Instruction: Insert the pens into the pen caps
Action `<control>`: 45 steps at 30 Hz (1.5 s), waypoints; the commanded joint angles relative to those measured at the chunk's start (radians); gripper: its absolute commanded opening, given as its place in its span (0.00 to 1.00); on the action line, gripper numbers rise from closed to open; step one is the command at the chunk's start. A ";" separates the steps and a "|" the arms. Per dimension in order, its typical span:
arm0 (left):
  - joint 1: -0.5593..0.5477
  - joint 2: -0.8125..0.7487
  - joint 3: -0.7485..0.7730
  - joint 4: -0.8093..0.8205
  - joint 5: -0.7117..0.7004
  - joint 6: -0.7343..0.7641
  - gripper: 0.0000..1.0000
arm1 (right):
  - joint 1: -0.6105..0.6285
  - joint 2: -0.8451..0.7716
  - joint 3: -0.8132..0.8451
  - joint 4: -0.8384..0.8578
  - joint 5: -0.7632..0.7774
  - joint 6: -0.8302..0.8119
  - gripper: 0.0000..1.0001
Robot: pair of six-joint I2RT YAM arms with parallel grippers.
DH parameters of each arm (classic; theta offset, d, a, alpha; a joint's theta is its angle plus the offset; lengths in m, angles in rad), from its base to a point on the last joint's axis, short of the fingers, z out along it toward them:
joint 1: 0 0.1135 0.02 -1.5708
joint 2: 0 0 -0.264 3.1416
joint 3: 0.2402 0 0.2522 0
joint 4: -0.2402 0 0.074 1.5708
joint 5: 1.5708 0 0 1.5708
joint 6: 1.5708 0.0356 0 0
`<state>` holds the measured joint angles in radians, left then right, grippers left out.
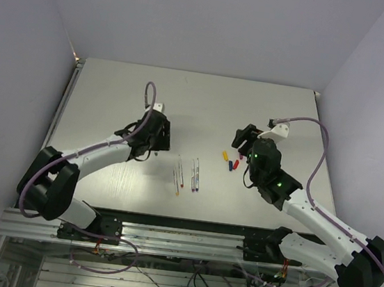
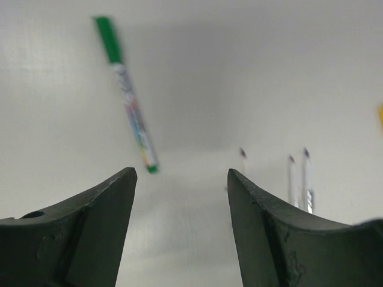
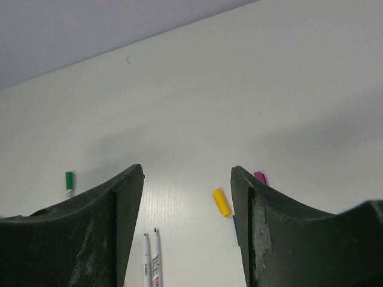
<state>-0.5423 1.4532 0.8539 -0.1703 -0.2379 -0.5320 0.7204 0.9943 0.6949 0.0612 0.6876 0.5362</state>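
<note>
A pen with a green cap on it lies on the table just ahead of my left gripper, which is open and holds nothing. Several uncapped pens lie side by side at mid-table, between the two arms; their tips show in the left wrist view. Loose pen caps lie in a small cluster to their right. My right gripper hovers open over the table with the yellow cap between and beyond its fingers. The purple cap peeks past the right finger.
The pale table ends in a raised metal edge at the left and a rail at the near side. Grey walls close in behind and at both sides. Cables loop from both arms.
</note>
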 commanded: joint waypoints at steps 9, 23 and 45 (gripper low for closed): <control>-0.314 -0.059 -0.031 -0.108 -0.108 -0.075 0.65 | -0.061 0.001 -0.061 -0.001 -0.050 0.082 0.58; -0.414 0.052 0.000 -0.175 -0.151 -0.130 0.53 | -0.062 -0.002 -0.087 -0.004 -0.081 0.122 0.57; -0.429 0.131 -0.019 -0.136 -0.136 -0.143 0.53 | -0.062 -0.014 -0.106 0.010 -0.103 0.139 0.57</control>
<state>-0.9607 1.5703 0.8272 -0.3256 -0.3637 -0.6662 0.6621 0.9997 0.6014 0.0547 0.5892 0.6621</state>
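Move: The orange-ended pen, next for the left hand, lies about 10 cm back, 8 cm to the right and 7 cm below it. The red-ended pen is 5 cm farther out than the orange-ended one and 1 cm right of it; the magenta-ended pen is 4 cm farther out and 6 cm right of it. The green-capped pen lies 7 cm ahead and 3 cm left of the left hand. From the right hand, the orange-ended pen is some 22 cm left, 8 cm back and 21 cm below. Back and to the right, the left hand sweeps quickly away from the green-capped pen, about 11 cm back and 7 cm across, then sinks some 6 cm to the orange-ended pen's rear half. On the way it swings clockwise and tips down as its fingers partly close, still apart; touch can't be made out. The right hand, empty, lowers about 5 cm. ##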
